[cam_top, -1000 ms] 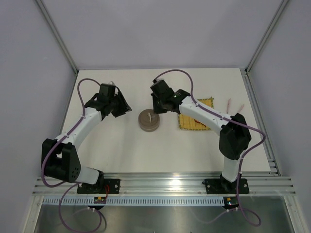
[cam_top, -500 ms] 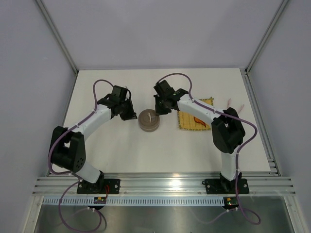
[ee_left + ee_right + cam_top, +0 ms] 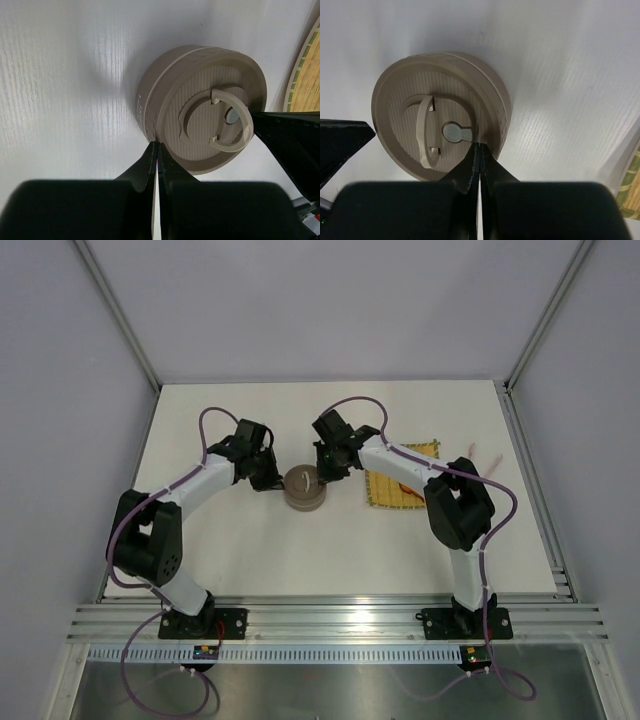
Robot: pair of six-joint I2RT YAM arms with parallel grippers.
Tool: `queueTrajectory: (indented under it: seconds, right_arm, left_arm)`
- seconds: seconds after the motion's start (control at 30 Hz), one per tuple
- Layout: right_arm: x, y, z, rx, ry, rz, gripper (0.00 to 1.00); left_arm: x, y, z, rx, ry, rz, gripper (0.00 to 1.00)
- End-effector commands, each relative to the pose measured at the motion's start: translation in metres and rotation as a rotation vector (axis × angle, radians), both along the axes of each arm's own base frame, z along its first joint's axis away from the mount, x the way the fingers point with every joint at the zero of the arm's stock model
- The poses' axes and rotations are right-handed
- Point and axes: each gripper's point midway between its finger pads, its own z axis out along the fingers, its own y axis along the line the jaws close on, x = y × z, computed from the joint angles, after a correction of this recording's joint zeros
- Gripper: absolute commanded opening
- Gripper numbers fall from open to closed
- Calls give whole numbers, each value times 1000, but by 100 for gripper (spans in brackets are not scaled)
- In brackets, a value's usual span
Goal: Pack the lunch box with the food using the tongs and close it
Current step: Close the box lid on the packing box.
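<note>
The lunch box (image 3: 305,490) stands mid-table as a round tan tin, its ribbed lid (image 3: 200,110) on top with the ring handle raised. My left gripper (image 3: 157,144) is shut, its tips against the lid's left rim. From the opposite side my right gripper (image 3: 479,145) is also shut, tips on the rim of the lunch box (image 3: 440,130). Neither holds anything. The lid hides whatever is inside. A reddish-orange bit of food (image 3: 398,485) shows on the mat beside the right arm. A slim pale stick (image 3: 496,454), seemingly the tongs, lies right of the mat.
The yellow woven mat (image 3: 402,495) lies right of the tin, partly under the right arm; its edge shows in the wrist views (image 3: 305,75) (image 3: 630,195). Grey walls close the table at the back and sides, and a metal rail runs along the near edge.
Both arms have swung inward to the tin. The left gripper has shut, and both pairs of tips now rest at the lid's rim.
</note>
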Motion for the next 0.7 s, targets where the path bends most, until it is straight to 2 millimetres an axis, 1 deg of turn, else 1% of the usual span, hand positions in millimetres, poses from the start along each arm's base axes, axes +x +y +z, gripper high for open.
queueTrajectory:
  seconds: [0.0,0.03,0.1,0.13,0.17,0.2,0.23,0.27,0.3,0.33,0.37,0.4,0.43,0.47,0.5,0.53,0.6,0.67]
  right_arm:
    - [3,-1,57,45,-125,-4,0]
    - [5,-2,65,52,-147,-11,0]
    - [7,-8,77,60,-185,-37,0]
    - [10,-9,80,70,-196,-43,0]
    - [14,-15,80,74,-193,-61,0]
    - [15,-17,75,70,-180,-67,1]
    - [15,-20,70,63,-165,-67,2]
    - [14,-22,61,65,-136,-67,7]
    - [14,-23,57,68,-121,-66,10]
    - [14,-24,55,73,-112,-70,13]
    - [13,-24,51,83,-96,-71,21]
    - [11,-28,46,96,-65,-73,23]
    - [12,-28,46,114,-60,-85,24]
    - [12,-32,47,127,-55,-95,24]
    - [11,-39,40,136,-31,-104,26]
    - [11,-40,41,154,-26,-111,27]
    - [9,-43,38,159,-9,-106,31]
    - [5,-46,33,149,8,-101,34]
  left_arm:
    - [10,3,30,28,-115,-2,0]
    - [10,1,42,42,-140,-16,0]
    - [13,5,53,98,-175,-12,0]
    - [8,4,55,140,-177,-33,1]
    - [13,1,66,159,-205,-34,4]
    - [15,3,70,197,-224,-34,14]
    - [10,-2,71,215,-216,-53,21]
    - [14,-7,78,221,-231,-55,28]
    - [15,-8,80,232,-239,-54,41]
    - [13,-13,81,241,-237,-71,49]
    - [13,-16,82,248,-240,-79,58]
    - [16,-20,84,259,-250,-90,61]
    - [13,-25,83,269,-245,-113,67]
    - [13,-29,83,280,-247,-125,70]
    - [17,-31,83,307,-250,-137,71]
    - [13,-35,81,328,-242,-158,72]
    - [15,-42,79,362,-239,-185,73]
    - [14,-44,75,373,-226,-195,72]
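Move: The box lid sits on the packing box between the two hands, a shut pair of fingertips on each side of its rim. Its middle is about 4 cm right and 1 cm ahead of the left hand, and about 4 cm left and 1 cm ahead of the right, a centimetre lower; the box's middle is under it, some 4 cm below the tips. The bamboo mat's middle is roughly 18 cm right and 3 cm ahead of the right hand, 7 cm lower. The box lid is freed as both hands' shut tips lift off its rim. The left rises about 8 cm, swinging nearly 5 cm right over the handle, spreading its fingers wide, its wrist turning some 25 degrees so they lean less rightward and more forward. The right rises 6 cm, then goes right past the box's side, away from the lid, sinking again and opening partway. ##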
